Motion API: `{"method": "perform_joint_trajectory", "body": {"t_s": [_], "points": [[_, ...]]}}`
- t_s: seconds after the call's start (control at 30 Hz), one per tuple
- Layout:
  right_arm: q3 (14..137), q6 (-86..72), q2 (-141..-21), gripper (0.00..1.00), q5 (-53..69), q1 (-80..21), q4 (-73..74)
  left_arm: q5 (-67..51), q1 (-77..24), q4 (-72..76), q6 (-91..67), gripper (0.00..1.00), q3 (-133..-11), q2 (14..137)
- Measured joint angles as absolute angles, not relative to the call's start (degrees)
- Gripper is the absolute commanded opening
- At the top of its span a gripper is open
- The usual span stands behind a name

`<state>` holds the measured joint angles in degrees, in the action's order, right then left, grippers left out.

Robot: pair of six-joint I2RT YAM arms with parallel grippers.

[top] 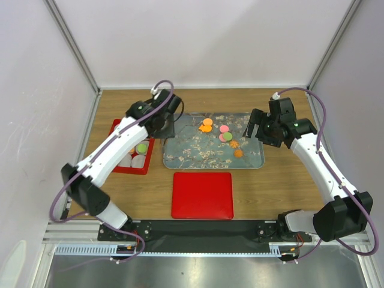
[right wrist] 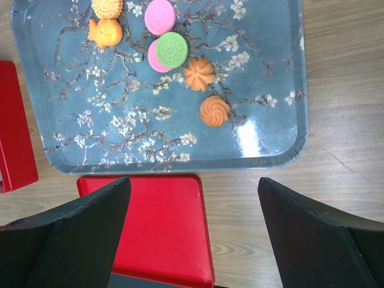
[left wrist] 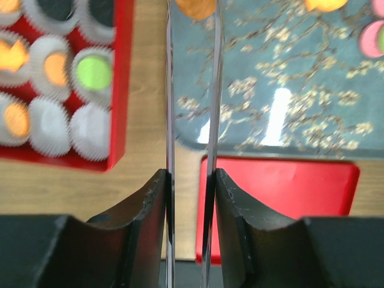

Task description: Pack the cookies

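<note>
Several cookies lie on the blue flowered tray (top: 252, 161): orange ones (top: 206, 125), two pink ones (top: 224, 128), a green one (top: 227, 136) and more orange ones (top: 238, 153). The right wrist view shows them closely: green on pink (right wrist: 172, 49), an orange flower (right wrist: 198, 73) and an orange swirl (right wrist: 214, 111). My left gripper (top: 163, 123) is shut on thin metal tongs (left wrist: 170, 90), over the tray's left edge. An orange cookie (left wrist: 195, 7) sits between the tong tips. My right gripper (top: 258, 129) is open and empty above the tray's right end.
A red box (top: 118, 126) of white paper cups (left wrist: 90, 132) stands left of the tray. Some cups hold cookies, such as a green one (left wrist: 94, 71) and an orange one (left wrist: 56, 68). A flat red lid (top: 202, 195) lies in front of the tray.
</note>
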<state>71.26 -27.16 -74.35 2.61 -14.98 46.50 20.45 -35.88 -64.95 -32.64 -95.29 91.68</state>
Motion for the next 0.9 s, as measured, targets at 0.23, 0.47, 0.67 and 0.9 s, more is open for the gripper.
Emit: {"method": "perform_joint_trajectory", "body": {"t_s": [0.23,0.47,0.67,0.9], "points": [[71.26,-27.18,-74.35,0.95,4.19,-14.98,46.33,21.76,-35.05,-69.63,-36.64,0.4,-85.1,79.05],[69.89,-27.4,-74.35,0.95,5.91,-15.05,44.18,21.63,-29.71,-74.87,-40.64,0.4,-75.24,66.35],[67.48,-27.92,-74.59,0.95,6.85,-16.34,43.07,20.8,-23.92,-76.47,-41.12,0.4,-70.02,61.87],[67.37,-28.49,-74.83,0.95,7.01,-18.35,41.95,20.18,-18.9,-75.26,-39.99,0.4,-66.5,62.37]]}}
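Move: The left gripper holds metal tongs with an orange cookie already in their tips. The empty middle cup of the red box's near row lies about 19 cm to this hand's left, 5 cm back and 20 cm below. The empty near-right cup is 5 cm right of it, the orange cookie in the near-left cup 6 cm left of it, and the green cookie 7 cm farther out and 5 cm right. From the right hand, that middle cup is roughly 52 cm left and 5 cm back. Bring the left gripper left and back in one quick diagonal sweep of some 20 cm, off the tray's side towards the near row of the red box, staying level at first and sinking about 4 cm late on. Turn the wrist some 25 degrees counter-clockwise and keep the tongs and cookie held. Let the open right hand drift about 3 cm left and a little down. ##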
